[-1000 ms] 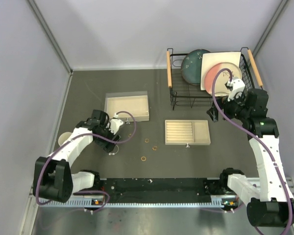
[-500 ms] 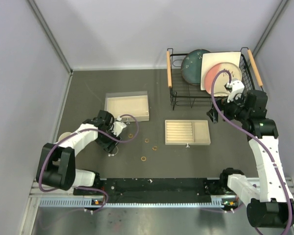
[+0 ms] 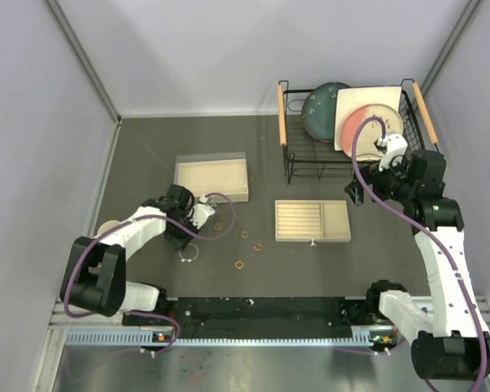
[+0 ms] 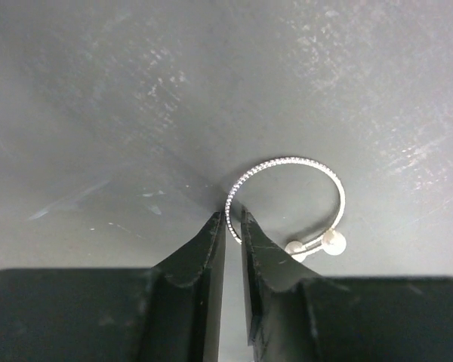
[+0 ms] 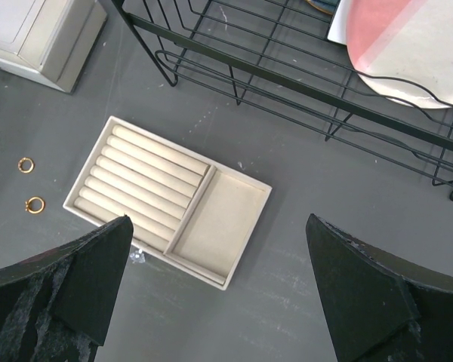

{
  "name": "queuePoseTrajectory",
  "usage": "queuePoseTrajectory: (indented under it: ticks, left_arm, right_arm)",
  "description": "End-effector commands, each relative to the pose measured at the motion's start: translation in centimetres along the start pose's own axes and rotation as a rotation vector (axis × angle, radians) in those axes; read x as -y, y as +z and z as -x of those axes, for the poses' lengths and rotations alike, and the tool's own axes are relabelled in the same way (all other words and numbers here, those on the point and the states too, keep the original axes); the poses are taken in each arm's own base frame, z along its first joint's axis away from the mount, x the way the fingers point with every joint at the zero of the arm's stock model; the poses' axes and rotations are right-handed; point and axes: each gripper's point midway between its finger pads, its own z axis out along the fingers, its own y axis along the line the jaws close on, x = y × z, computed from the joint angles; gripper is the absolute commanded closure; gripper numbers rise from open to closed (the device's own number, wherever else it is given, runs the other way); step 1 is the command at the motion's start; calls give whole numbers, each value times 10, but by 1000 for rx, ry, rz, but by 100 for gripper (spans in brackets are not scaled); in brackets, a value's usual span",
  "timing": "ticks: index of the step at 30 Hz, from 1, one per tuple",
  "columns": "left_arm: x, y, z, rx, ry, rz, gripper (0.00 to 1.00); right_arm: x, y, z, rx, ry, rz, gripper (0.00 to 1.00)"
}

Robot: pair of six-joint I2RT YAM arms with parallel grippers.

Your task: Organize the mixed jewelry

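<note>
The silver wire bracelet (image 4: 287, 159) lies on the dark table, its two pearl ends to the front; from above the bracelet (image 3: 189, 253) shows just below the left arm's wrist. My left gripper (image 4: 228, 216) is low over it with the jaws drawn to a narrow slit, the wire's left arc pinched between the tips. Several small gold rings (image 3: 245, 234) are scattered between the left gripper (image 3: 185, 245) and the beige slotted tray (image 3: 336, 221). My right gripper (image 5: 217, 220) hangs wide open and empty above the tray (image 5: 220, 226), with rings (image 5: 35, 204) to its left.
A beige lidded box (image 3: 211, 175) stands behind the left arm. A black wire dish rack (image 3: 298, 155) holding plates fills the back right. A yellow cup (image 3: 106, 233) sits by the left wall.
My left gripper moved down onto the bracelet, and its jaws closed from wide to a narrow slit around the wire. The right arm stayed still.
</note>
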Motion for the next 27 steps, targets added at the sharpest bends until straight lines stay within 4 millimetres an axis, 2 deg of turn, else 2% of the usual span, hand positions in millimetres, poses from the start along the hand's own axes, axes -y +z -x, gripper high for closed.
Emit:
queuePoseTrajectory:
  ticks: [1, 5, 8, 14, 16, 17, 19, 20, 22, 23, 27]
  left_arm:
    - [0, 5, 4, 8, 18, 0, 87]
    - [3, 3, 12, 36, 20, -19, 100]
    - [5, -4, 27, 85, 26, -36, 100]
    - [17, -35, 73, 213, 66, -93, 100]
    - [21, -50, 97, 261, 85, -97, 100]
    - [25, -59, 115, 297, 99, -107, 100]
    - [31, -67, 134, 326, 115, -120, 100]
    - [38, -75, 154, 358, 126, -140, 100]
    - [45, -81, 174, 385, 132, -161, 100]
    - [54, -85, 191, 403, 144, -188, 100]
    - [75, -89, 230, 440, 168, -220, 100]
  right_arm:
    - [5, -4, 20, 57, -39, -22, 1]
    - [8, -4, 21, 54, -43, -39, 1]
    - [11, -4, 19, 48, -45, -53, 1]
    - [17, -3, 14, 33, -50, -85, 1]
    - [22, -2, 13, 25, -51, -107, 1]
    - [25, -2, 11, 18, -51, -123, 1]
    - [31, -1, 10, 10, -41, -152, 1]
    - [35, -1, 8, 2, -39, -171, 1]
    - [37, 1, 4, -10, -32, -181, 1]
    - [37, 2, 1, -17, -30, -178, 1]
    - [24, 9, -17, -57, -29, -98, 1]
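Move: The bracelet lies on the table at the left hand's tips, which straddle its left rim; its middle is about 2 cm back, 2 cm right and 1 cm lower. The nearest gold ring is about 5 cm ahead and 11 cm right of the hand, a second ring roughly 3 cm ahead and 19 cm right. The ring tray sits some 8 cm ahead and 40 cm right. From the right hand the bracelet is about 11 cm back, 51 cm left and 24 cm below. The left fingers finish closing and pinch the bracelet's rim at the table, then keep hold as the hand swings some 16 cm right, 12 cm up and 8 cm forward towards the ring tray, speeding up, its fingertips tilting right and forward by about 25 degrees. The open right hand drifts about 3 cm right, sinking slightly. ##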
